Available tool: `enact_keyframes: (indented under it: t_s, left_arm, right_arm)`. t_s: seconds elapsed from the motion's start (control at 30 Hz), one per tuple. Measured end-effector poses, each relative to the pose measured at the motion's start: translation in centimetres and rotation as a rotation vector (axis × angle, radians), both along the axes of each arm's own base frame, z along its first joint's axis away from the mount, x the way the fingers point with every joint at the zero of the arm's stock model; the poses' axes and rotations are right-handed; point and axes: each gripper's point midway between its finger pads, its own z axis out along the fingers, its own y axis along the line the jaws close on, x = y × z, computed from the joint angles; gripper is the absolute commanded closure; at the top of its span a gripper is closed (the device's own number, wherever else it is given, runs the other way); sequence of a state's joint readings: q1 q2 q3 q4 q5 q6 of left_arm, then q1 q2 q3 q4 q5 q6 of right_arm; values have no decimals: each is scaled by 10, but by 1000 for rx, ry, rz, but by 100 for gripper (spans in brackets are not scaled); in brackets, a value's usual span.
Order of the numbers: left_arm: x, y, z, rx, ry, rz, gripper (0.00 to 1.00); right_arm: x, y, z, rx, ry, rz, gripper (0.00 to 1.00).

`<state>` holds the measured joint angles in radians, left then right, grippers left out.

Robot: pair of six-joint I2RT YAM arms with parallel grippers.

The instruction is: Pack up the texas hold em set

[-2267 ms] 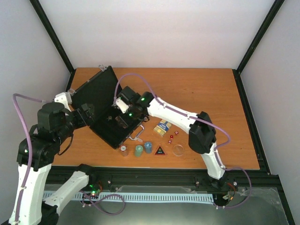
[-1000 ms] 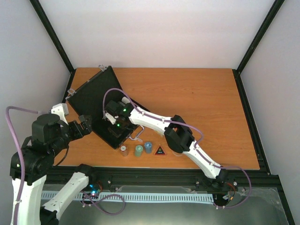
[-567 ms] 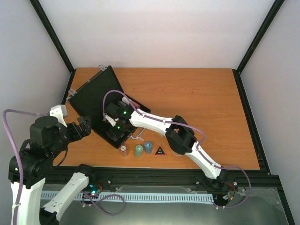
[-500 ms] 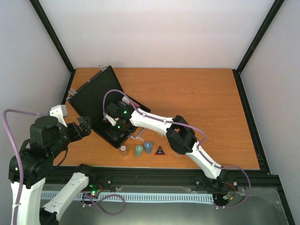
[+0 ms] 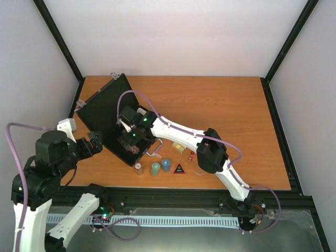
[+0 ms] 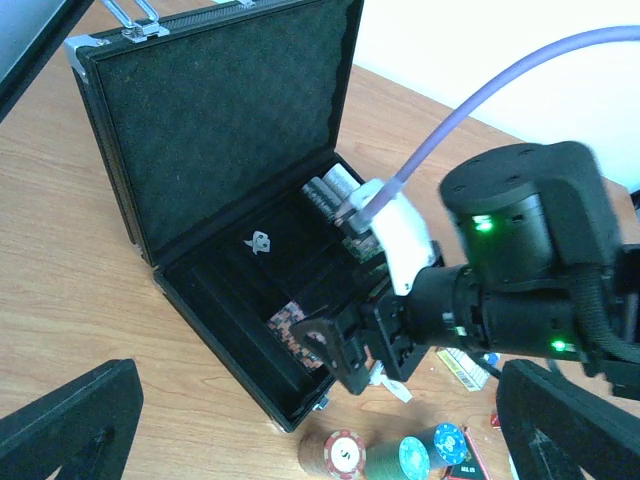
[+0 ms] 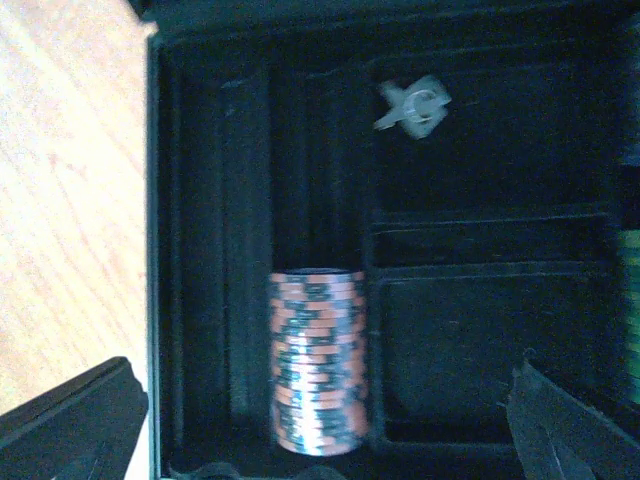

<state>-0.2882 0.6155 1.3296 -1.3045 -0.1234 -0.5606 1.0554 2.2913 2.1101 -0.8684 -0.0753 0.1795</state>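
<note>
The black case lies open at the left, its lid (image 5: 103,105) raised and its tray (image 5: 119,152) in front. My right gripper (image 5: 130,140) hovers over the tray, open, fingers (image 7: 72,420) wide apart. Below it a row of red chips (image 7: 315,360) lies in a slot, also seen in the left wrist view (image 6: 290,326). My left gripper (image 5: 96,143) is open and empty beside the case's left edge. On the table stand a red chip stack (image 5: 138,168), a green one (image 5: 155,168) and a blue one (image 5: 166,164), next to the black triangle (image 5: 179,168), card deck (image 5: 181,147), red dice (image 5: 190,156) and clear disc (image 5: 199,168).
A small white tag (image 7: 412,105) lies in a far compartment of the tray. Green chips (image 7: 630,300) show at the tray's right edge. The silver handle (image 5: 154,150) sticks out from the case front towards the chip stacks. Black frame rails edge the table.
My right arm's elbow has swung right, uncovering the card deck and dice, and its gripper has drawn back a little over the tray. My left arm has pulled back slightly from the case.
</note>
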Motion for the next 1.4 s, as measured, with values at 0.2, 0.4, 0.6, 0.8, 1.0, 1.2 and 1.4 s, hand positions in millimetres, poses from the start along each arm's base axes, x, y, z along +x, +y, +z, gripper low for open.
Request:
enact_keyframes:
  t_s: [0.2,0.4,0.6,0.8,1.0,1.2,1.4]
  left_arm:
    - [3,0,-2,10,14,0,0]
    - [9,-2,-6,39,37,-14,0]
    - [13,-7,-10,51,52,-43,0]
    - [17,-19,-23,49,88,-110,0]
    - [21,-28,-29,41,110,-157,0]
    - [21,-32,-28,40,107,-184,0]
    - [20,-34,-30,36,111,-196,0]
  right_arm:
    - [32,-38,24,-50,-79,-197,0]
    - [64,-147,3,-250,-49,-494,0]
    - [52,-232,-22,-426,11,-726,0]
    - [47,-245,-29,-398,88,-908,0]
    - [50,-244,-35,-315,165,-1070,0]
    - [36,-250,-63,-296,273,-1196,0]
    - [34,-244,-70,-264,310,-1219,0]
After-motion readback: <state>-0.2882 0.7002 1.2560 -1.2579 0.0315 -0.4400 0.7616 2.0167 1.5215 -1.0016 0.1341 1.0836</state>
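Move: The card box lies about 24 cm to the right of the right hand, 3 cm farther out and 9 cm lower. The orange chips lie just under this hand in the case, 7 cm down and 2 cm back; the case handle is 13 cm left of the box and 3 cm nearer, and the red dice 5 cm right of it and 4 cm nearer. From the left hand, the box lies some 31 cm right, 14 cm ahead and 31 cm below. Open right hand swings some 25 cm right and down over the cards, turning clockwise; left eases right, down. ##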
